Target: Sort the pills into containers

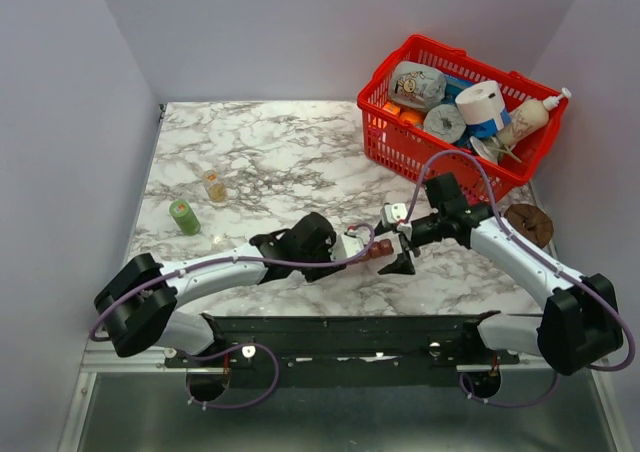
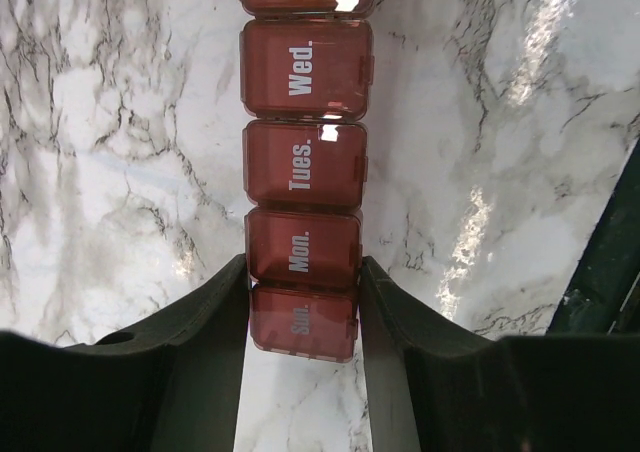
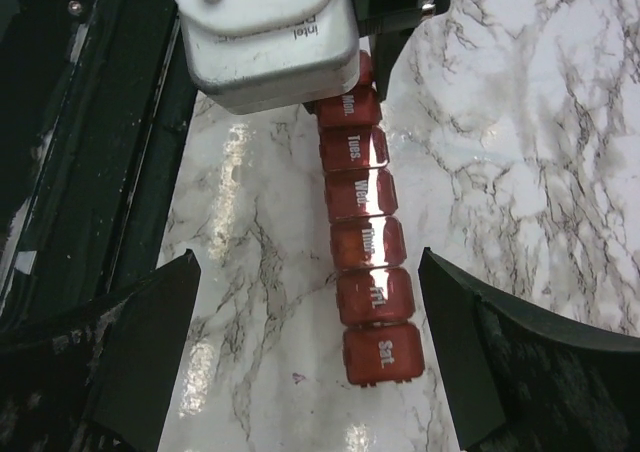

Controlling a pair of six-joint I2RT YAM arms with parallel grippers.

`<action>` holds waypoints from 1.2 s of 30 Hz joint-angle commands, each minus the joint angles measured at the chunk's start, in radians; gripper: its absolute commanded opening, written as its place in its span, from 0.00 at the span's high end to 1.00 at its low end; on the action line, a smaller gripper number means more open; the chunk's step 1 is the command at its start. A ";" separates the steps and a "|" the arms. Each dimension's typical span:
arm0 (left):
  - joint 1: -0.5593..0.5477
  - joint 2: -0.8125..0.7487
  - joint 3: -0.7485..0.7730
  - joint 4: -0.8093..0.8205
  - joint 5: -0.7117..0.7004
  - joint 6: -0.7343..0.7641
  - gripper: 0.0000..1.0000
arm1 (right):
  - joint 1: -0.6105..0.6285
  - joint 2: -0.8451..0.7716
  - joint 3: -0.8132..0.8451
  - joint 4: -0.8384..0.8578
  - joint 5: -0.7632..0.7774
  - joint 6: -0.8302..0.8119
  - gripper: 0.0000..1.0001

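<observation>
The containers [image 1: 381,251] are a dark red-brown strip of day-marked compartments held up off the marble, all lids down. My left gripper [image 2: 303,272] is shut on the containers [image 2: 305,162] at the Sun and Mon end, one finger on each long side. My right gripper [image 3: 308,262] hangs open over the Sat end of the containers [image 3: 368,242], its fingers standing well apart from the strip. In the top view my left gripper [image 1: 352,249] and right gripper [image 1: 398,242] meet over the strip. A small clear bottle [image 1: 214,185] at far left shows orange-tan inside; single pills are too small to tell.
A green round cap [image 1: 184,216] stands near the bottle. A red mesh basket [image 1: 385,137] with several items fills the back right. A brown round thing [image 1: 528,222] lies by the right arm. The black base rail [image 1: 350,337] runs along the near edge.
</observation>
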 commanded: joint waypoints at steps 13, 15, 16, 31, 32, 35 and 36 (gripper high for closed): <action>0.036 -0.095 0.041 -0.021 0.194 -0.080 1.00 | 0.148 0.075 0.009 0.203 0.078 0.151 0.11; 0.040 -0.099 0.050 -0.024 0.211 -0.084 1.00 | 0.156 0.086 0.012 0.203 0.086 0.156 0.11; 0.040 -0.104 0.050 -0.024 0.216 -0.086 1.00 | 0.158 0.091 0.015 0.204 0.089 0.162 0.12; 0.047 -0.138 0.068 -0.027 0.236 -0.107 1.00 | 0.171 0.123 0.049 0.207 0.071 0.236 0.25; 0.048 -0.134 0.068 -0.030 0.234 -0.107 1.00 | 0.171 0.125 0.051 0.207 0.067 0.245 0.26; 0.048 -0.128 0.074 -0.041 0.228 -0.104 1.00 | 0.173 0.129 0.057 0.207 0.063 0.260 0.30; 0.048 -0.127 0.079 -0.044 0.224 -0.106 1.00 | 0.173 0.132 0.060 0.207 0.064 0.266 0.32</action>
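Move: My left hand already holds the pill organizer off the table by its Sun./Mon. end; its middle lies about 5 cm to the right, 1 cm ahead and 1 cm up. From my open right hand that middle is roughly 5 cm left, 1 cm ahead and 7 cm below; the red basket stands some 24 cm ahead and 14 cm right. From my left hand, the green bottle is about 27 cm left and 9 cm ahead, the amber bottle 21 cm left and 16 cm ahead. I bring the free part of the organizer and my right hand together: my left hand keeps its pinch and lifts about 5 cm, easing 2 cm back and 2 cm right and rolling the right end up some 12 degrees. My right hand goes 4 cm left and then sinks about 2 cm, its fingers partly closing around the organizer's middle, still short of a grip. ##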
